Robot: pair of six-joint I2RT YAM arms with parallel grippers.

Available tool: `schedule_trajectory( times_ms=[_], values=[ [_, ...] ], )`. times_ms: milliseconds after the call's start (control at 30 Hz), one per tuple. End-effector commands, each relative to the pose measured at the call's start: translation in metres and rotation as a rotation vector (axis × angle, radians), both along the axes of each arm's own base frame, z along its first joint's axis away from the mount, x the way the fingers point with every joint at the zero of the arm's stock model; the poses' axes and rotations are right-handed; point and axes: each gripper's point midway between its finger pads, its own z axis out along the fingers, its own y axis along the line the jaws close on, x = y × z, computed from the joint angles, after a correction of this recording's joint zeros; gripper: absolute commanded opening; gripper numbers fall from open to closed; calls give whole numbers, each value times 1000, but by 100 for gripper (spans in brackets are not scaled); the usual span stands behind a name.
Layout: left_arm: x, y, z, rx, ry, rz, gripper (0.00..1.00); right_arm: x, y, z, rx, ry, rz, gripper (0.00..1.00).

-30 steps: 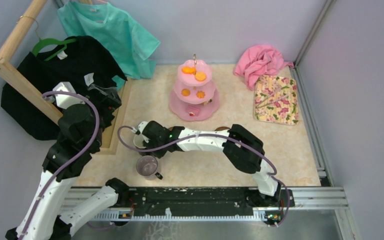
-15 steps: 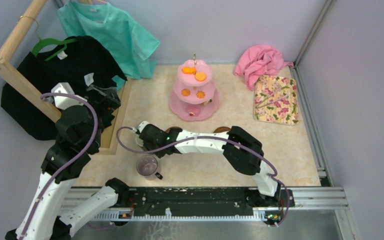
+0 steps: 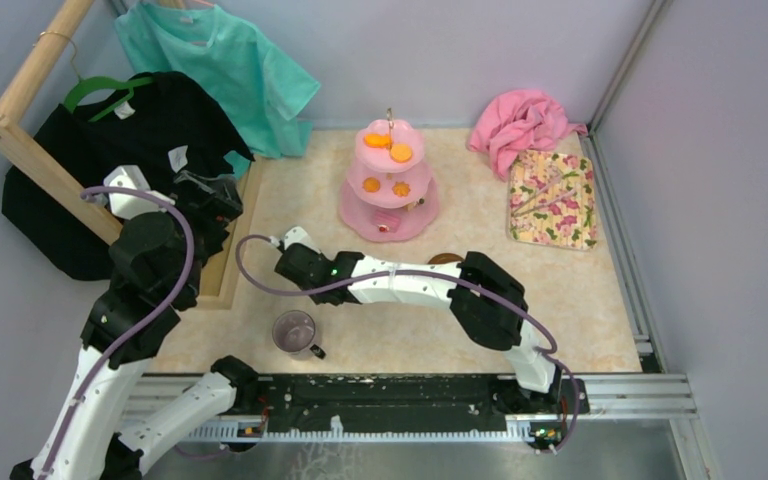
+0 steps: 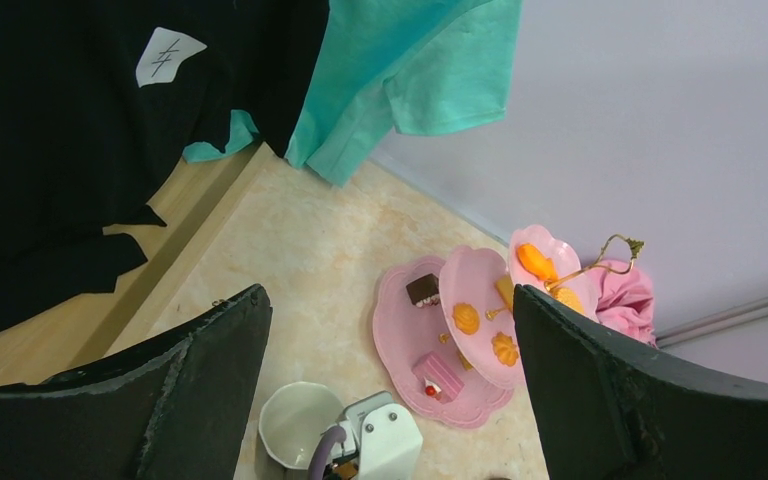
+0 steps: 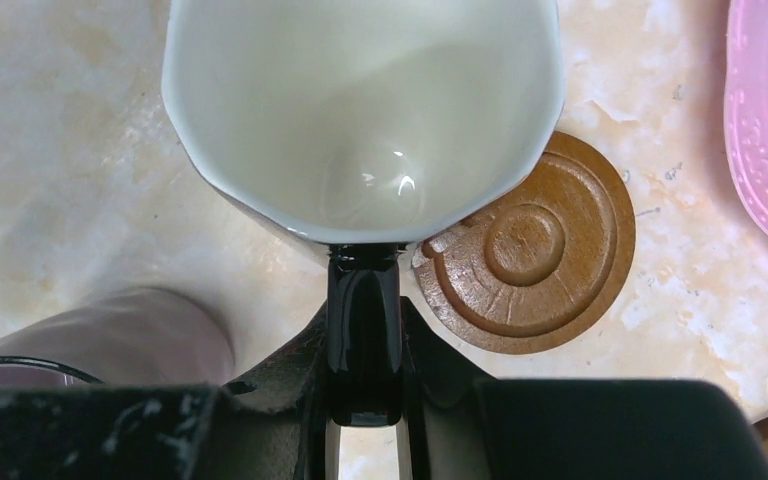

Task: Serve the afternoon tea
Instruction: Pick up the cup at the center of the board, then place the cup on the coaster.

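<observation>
My right gripper (image 5: 363, 340) is shut on the black handle of the white mug (image 5: 360, 110), holding it upright above the tabletop. A brown round saucer (image 5: 530, 245) lies just right of and below the mug. The grey-purple mug (image 3: 295, 331) stands near the front edge, beside my right fingers (image 5: 110, 335). The pink three-tier cake stand (image 3: 390, 180), with a gold loop and orange snacks, stands at the back centre. My left gripper (image 4: 390, 390) is open and empty, raised at the left; from it the white mug (image 4: 295, 425) shows below. A second saucer (image 3: 446, 259) peeks from behind the right arm.
A pink cloth (image 3: 525, 120) and a floral mat (image 3: 553, 198) lie at the back right. A wooden rack (image 3: 35, 150) carries a black shirt (image 3: 110, 130) and a teal shirt (image 3: 220, 70) along the left. Walls close the back and right.
My right gripper has shifted a little toward the far side with the white mug, which its wrist now covers in the top view. The left arm has barely moved.
</observation>
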Motion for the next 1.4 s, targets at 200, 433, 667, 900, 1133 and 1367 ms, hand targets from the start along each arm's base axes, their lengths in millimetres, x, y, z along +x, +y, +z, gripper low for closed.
schedule_trajectory(
  times_ms=[200, 433, 667, 900, 1133, 1367],
  values=[
    [-5, -3, 2, 24, -8, -44, 96, 6, 11, 70, 182, -144, -156, 0],
    [-8, 0, 7, 45, -19, -48, 96, 8, 14, 89, 220, -210, -178, 0],
    [-4, -2, 8, 62, -25, -49, 97, 16, 16, 114, 227, -286, -191, 0],
    [-2, 0, 14, 80, -46, -38, 97, 25, -4, 129, 243, -351, -274, 0],
    [2, -5, 11, 101, -37, -54, 97, 30, -32, 126, 284, -379, -391, 0],
    [6, -9, 11, 122, -23, -69, 97, 27, -51, 106, 311, -363, -452, 0]
  ],
)
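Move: The white cup, its black handle already pinched by the right fingers, is bound for the nearer wooden coaster, about 6 cm ahead of the right hand, 5 cm to its right and 7 cm below. The grey mug stands about 8 cm back and 6 cm left; the cake stand some 16 cm ahead and 14 cm right; the second coaster 6 cm ahead and 25 cm right. From the left hand the nearer coaster lies about 3 cm ahead, 21 cm right, 39 cm down. The white cup, still held by its handle, is raised about 6 cm by the right hand, slowly at first and then quicker, and carried about 5 cm right, away from the grey mug and over the nearer coaster. The wrist turns about 20 degrees clockwise and tips the fingers up nearly as much; their grip stays shut. ##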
